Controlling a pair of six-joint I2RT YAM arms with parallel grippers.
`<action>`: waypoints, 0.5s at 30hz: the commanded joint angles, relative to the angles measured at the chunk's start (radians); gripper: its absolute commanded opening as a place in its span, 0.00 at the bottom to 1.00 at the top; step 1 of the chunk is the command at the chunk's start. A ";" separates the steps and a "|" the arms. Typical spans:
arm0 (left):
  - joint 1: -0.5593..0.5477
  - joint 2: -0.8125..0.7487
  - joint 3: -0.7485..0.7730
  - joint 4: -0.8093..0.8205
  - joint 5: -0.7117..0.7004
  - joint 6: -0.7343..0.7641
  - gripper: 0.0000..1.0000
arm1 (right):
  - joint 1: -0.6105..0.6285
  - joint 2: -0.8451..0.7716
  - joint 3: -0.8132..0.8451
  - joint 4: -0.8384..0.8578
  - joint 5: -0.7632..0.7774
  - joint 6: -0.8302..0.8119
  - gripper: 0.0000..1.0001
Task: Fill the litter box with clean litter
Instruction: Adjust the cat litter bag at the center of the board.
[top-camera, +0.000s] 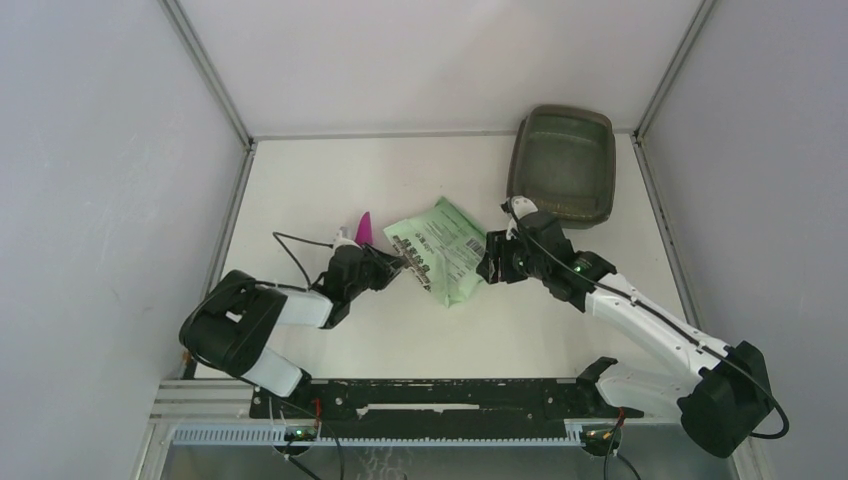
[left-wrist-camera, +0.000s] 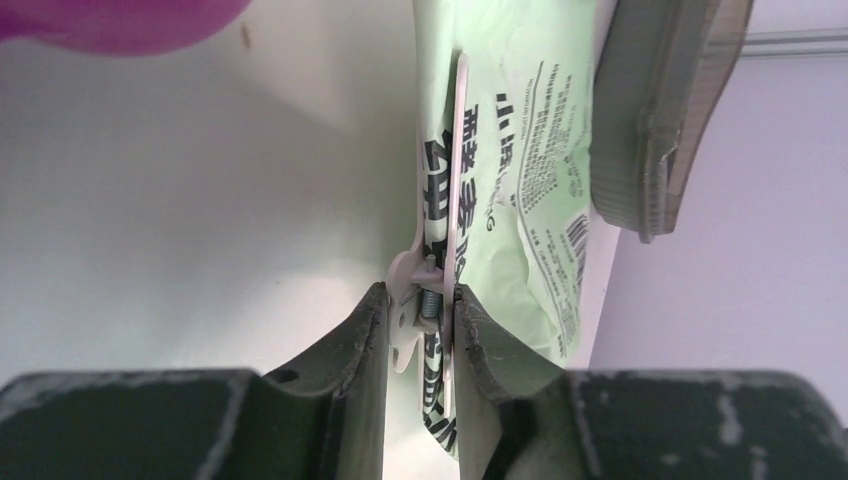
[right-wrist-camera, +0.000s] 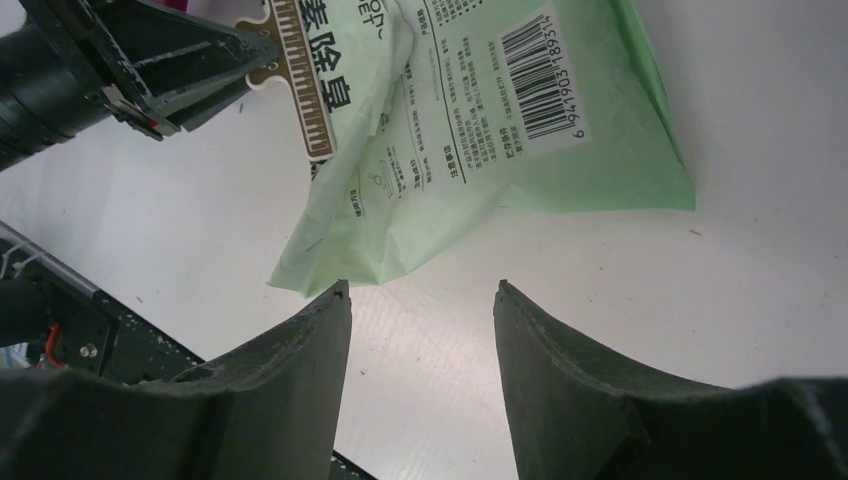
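The litter box (top-camera: 560, 165), a dark translucent tray, sits at the table's far right and shows edge-on in the left wrist view (left-wrist-camera: 660, 110). A light-green printed bag (top-camera: 440, 250) (right-wrist-camera: 480, 120) lies flat mid-table. The clean litter is hidden. A pale spring clip (left-wrist-camera: 432, 260) (right-wrist-camera: 295, 70) is clamped on the bag's left end. My left gripper (top-camera: 392, 266) (left-wrist-camera: 420, 292) is shut on that clip's handles. My right gripper (top-camera: 492, 262) (right-wrist-camera: 420, 290) stands open at the bag's right side, well above the table, nothing between its fingers.
A magenta scoop (top-camera: 365, 229) (left-wrist-camera: 110, 20) lies just behind my left gripper. White walls close in the table on the left, back and right. A black rail (top-camera: 430, 395) runs along the near edge.
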 joint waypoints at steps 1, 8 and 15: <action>-0.006 -0.057 0.075 -0.021 -0.004 0.002 0.24 | 0.057 -0.049 -0.006 -0.001 0.124 -0.062 0.61; 0.001 -0.183 0.187 -0.270 -0.019 0.089 0.26 | 0.203 -0.087 -0.060 0.034 0.336 -0.113 0.71; 0.036 -0.149 0.298 -0.358 0.041 0.138 0.26 | 0.463 -0.135 -0.168 0.168 0.639 -0.172 0.95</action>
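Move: The left hand already grips the clip on the cat litter bag's left end; the bag's middle lies about 7 cm to its right, 3 cm ahead and a little below. The purple scoop lies some 10 cm to its left and 3 cm ahead. From the empty right hand, the bag's middle is roughly 10 cm left, 8 cm ahead and 12 cm down, while the litter box stands about 27 cm ahead and 18 cm right. Upwards goes the left hand, about 6 cm and slightly forward, fingers still shut on the clip, raising that end of the bag. Meanwhile the right hand draws back some 3.5 cm and sinks a little in front of the bag's near right side, its wrist rolling and tilting about 20 degrees as its fingers spread wider, without touching the bag. ##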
